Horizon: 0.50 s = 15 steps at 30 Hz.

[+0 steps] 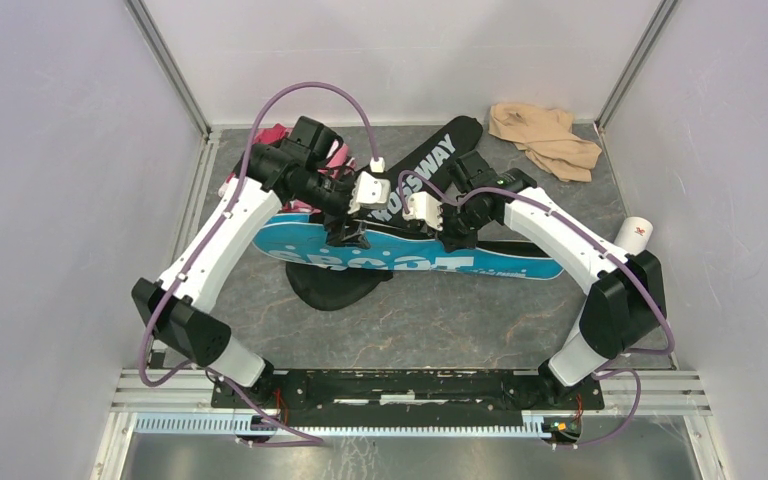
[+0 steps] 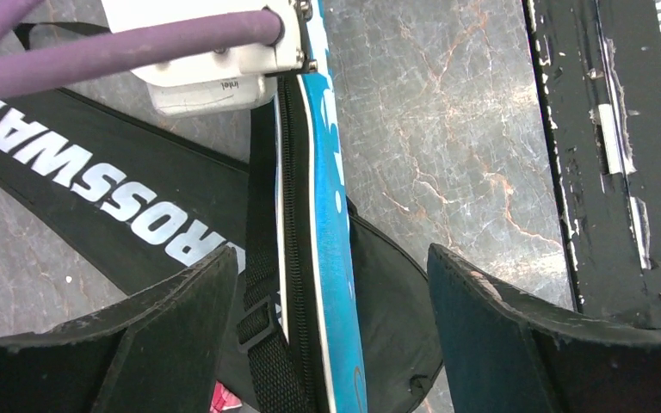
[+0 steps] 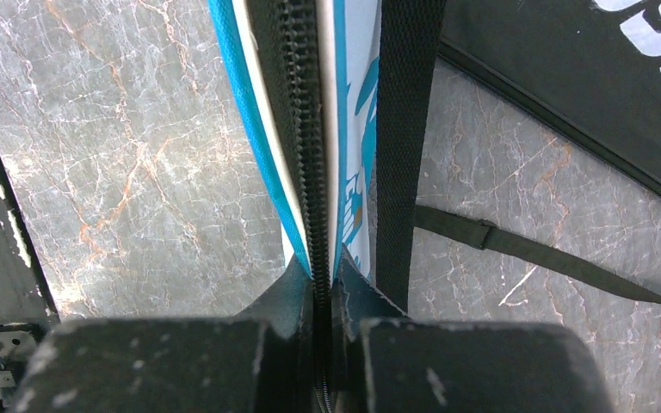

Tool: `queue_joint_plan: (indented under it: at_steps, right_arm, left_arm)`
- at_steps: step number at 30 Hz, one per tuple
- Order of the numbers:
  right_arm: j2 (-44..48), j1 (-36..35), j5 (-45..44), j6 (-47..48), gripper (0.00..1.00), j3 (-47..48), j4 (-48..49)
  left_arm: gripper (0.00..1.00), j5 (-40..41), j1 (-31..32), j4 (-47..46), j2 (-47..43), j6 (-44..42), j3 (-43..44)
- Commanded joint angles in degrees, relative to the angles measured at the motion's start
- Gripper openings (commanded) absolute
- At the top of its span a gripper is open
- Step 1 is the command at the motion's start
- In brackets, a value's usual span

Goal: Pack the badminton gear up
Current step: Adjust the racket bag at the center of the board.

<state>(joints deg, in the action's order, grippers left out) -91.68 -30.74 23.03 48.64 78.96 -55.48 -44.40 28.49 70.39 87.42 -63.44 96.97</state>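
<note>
The blue "SPORT" racket cover (image 1: 400, 258) stands on its edge across the middle of the table, lifted over the black "CROSSWAY" cover (image 1: 410, 185). My right gripper (image 1: 450, 238) is shut on the blue cover's zipper edge (image 3: 314, 172), pinching it between both fingers. My left gripper (image 1: 345, 232) is open and straddles the same edge (image 2: 331, 258) without touching it; its fingers (image 2: 181, 318) stand wide on either side. A black webbing strap (image 2: 262, 327) hangs beside the zipper. A white tube (image 1: 636, 232) lies at the right wall. No rackets or shuttlecocks show.
A beige cloth (image 1: 545, 138) lies at the back right corner. A pink patterned cloth (image 1: 332, 155) sits behind my left arm at the back left. A thin black strap (image 3: 551, 254) trails over the marble tabletop. The black base rail (image 1: 410, 385) runs along the near edge.
</note>
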Motion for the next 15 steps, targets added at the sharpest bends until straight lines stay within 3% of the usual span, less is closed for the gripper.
queue_joint_plan:
  at_steps: [1, 10, 15]
  right_arm:
    - [1.8, 0.4, 1.1, -0.9, 0.00, 1.2, -1.4]
    - [2.4, 0.9, 0.4, -1.0, 0.00, 0.1, -0.9]
    - [3.3, 1.8, 0.0, -0.8, 0.00, -0.5, -1.0]
  left_arm:
    - [0.84, 0.1, 0.4, -1.2, 2.0, -3.1, -0.6]
    - [0.73, 7.4, -0.2, 4.6, 5.6, -7.0, -0.4]
    - [0.60, 10.6, -2.7, 9.9, 5.7, -9.9, 1.4]
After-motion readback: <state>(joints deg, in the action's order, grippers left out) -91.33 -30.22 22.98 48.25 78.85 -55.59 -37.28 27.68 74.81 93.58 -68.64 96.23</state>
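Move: The racket bag, blue, stands on its edge across the board. The part of its zipped top edge the open left hand goes for lies about 6 cm below, 2 cm ahead and 1 cm left. From the left hand, the flat black bag's middle is some 6 cm ahead, 9 cm right; the pink cloth 17 cm ahead, 16 cm left. The right hand already pinches the edge; that left spot is about 22 cm to its left, 3 ahead, 4 higher. Left hand sinks about 5 cm, finally easing left, towards the bag's top edge, partly closing; right keeps pinching. ##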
